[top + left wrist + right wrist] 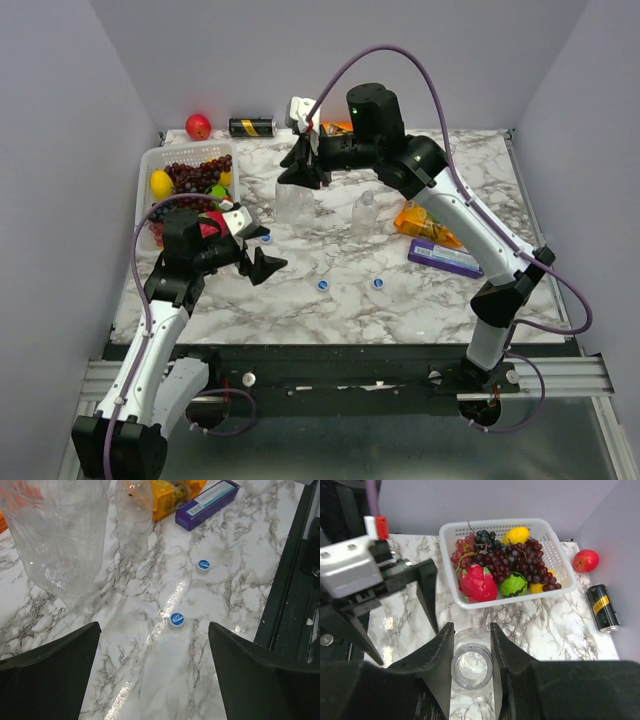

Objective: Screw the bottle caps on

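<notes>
A clear uncapped bottle [293,203] is held up in the air, well above the table. My right gripper [305,175] reaches in nearly level from the right and is shut on its neck. In the right wrist view the fingers [442,652] press both sides of the open bottle mouth [471,666]. A second clear bottle [364,213] stands to its right. Three blue caps lie flat on the marble: one cap [322,285], another cap [378,283], and a third cap [265,238] near the basket. My left gripper [262,265] hovers open and empty, with the nearest cap [177,619] just ahead of it.
A white basket [150,160] of fruit sits at the back left. A red apple [198,126] and a black-and-gold can [251,127] lie behind it. An orange packet [425,222] and a purple box [446,258] lie on the right.
</notes>
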### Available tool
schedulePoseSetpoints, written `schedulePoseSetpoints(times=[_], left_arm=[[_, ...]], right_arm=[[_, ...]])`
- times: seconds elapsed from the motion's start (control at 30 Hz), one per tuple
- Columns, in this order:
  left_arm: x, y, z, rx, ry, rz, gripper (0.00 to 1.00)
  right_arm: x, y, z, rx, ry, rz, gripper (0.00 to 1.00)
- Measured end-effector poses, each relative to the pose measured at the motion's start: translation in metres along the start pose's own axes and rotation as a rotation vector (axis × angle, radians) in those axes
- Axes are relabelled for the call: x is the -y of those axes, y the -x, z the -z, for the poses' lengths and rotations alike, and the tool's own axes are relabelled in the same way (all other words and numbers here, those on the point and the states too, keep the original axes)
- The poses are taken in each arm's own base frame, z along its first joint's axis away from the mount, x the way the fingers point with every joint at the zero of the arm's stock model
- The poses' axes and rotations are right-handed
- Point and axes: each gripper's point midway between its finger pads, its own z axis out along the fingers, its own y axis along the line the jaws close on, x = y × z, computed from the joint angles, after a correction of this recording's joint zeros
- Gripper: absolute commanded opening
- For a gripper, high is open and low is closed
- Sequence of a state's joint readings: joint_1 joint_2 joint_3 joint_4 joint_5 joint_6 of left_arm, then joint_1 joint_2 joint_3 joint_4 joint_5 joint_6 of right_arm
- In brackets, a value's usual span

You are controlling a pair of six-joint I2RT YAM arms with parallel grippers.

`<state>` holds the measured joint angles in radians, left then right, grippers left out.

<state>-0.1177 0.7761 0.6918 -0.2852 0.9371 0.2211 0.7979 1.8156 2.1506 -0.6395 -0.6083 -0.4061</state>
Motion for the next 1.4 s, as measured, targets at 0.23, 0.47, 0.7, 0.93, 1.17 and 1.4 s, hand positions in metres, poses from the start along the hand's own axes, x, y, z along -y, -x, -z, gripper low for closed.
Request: schedulePoseSetpoints(times=[0.23, 0.47, 0.7, 0.93, 1.17, 1.4], left_arm=[[-0.026, 0.01, -0.015, 0.045, 0.064, -0.024, 0.99], [-0.028, 0.016, -0.017, 0.051, 0.054, -0.123, 0.99], [-0.019, 0.007, -0.036, 0.025, -0.029, -0.139, 0.99], [-0.024, 0.008, -0.045, 0.033, -0.04, -0.143, 0.89], [-0.018, 0.014, -0.048, 0.054, -0.084, -0.14, 0.79], [-0.009, 0.017, -0.051, 0.064, -0.111, -0.111, 0.63]], right_arm=[[-0.02, -0.003, -0.001, 0.009, 0.099, -0.028, 0.01], [-0.036, -0.007, 0.005, 0.041, 0.23, -0.041, 0.01], [-0.048, -0.002, 0.006, 0.084, 0.323, -0.043, 0.01], [-0.052, -0.003, 0.004, 0.096, 0.358, -0.043, 0.01], [-0.05, -0.003, 0.005, 0.101, 0.352, -0.031, 0.01], [-0.05, -0.002, 0.005, 0.101, 0.353, -0.038, 0.01]])
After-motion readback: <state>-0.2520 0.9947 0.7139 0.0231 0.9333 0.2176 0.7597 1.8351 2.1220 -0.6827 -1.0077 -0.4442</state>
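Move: Ahead of the left fingers by about 8 cm, 4 cm to their right and with its middle some 9 cm higher, the bottle hangs in the right hand's grip. A standing bottle is about 12 cm ahead of the left hand, 7 cm right and 11 cm lower; one cap lies 10 cm ahead, 2 cm left, another 1 cm ahead, 11 cm right, both 20 cm down. From the right hand the left fingers are roughly 7 cm back, 5 cm left, 17 cm below. Bringing the held bottle back about 5 cm and slightly down, the right hand turns some 20 degrees counter-clockwise, then holds still with its grip kept. The left hand, wide open, goes forward 3–4 cm, then some 4 cm right around the bottle's lower end, and partly closes until its fingers pinch the lower body from both sides. ##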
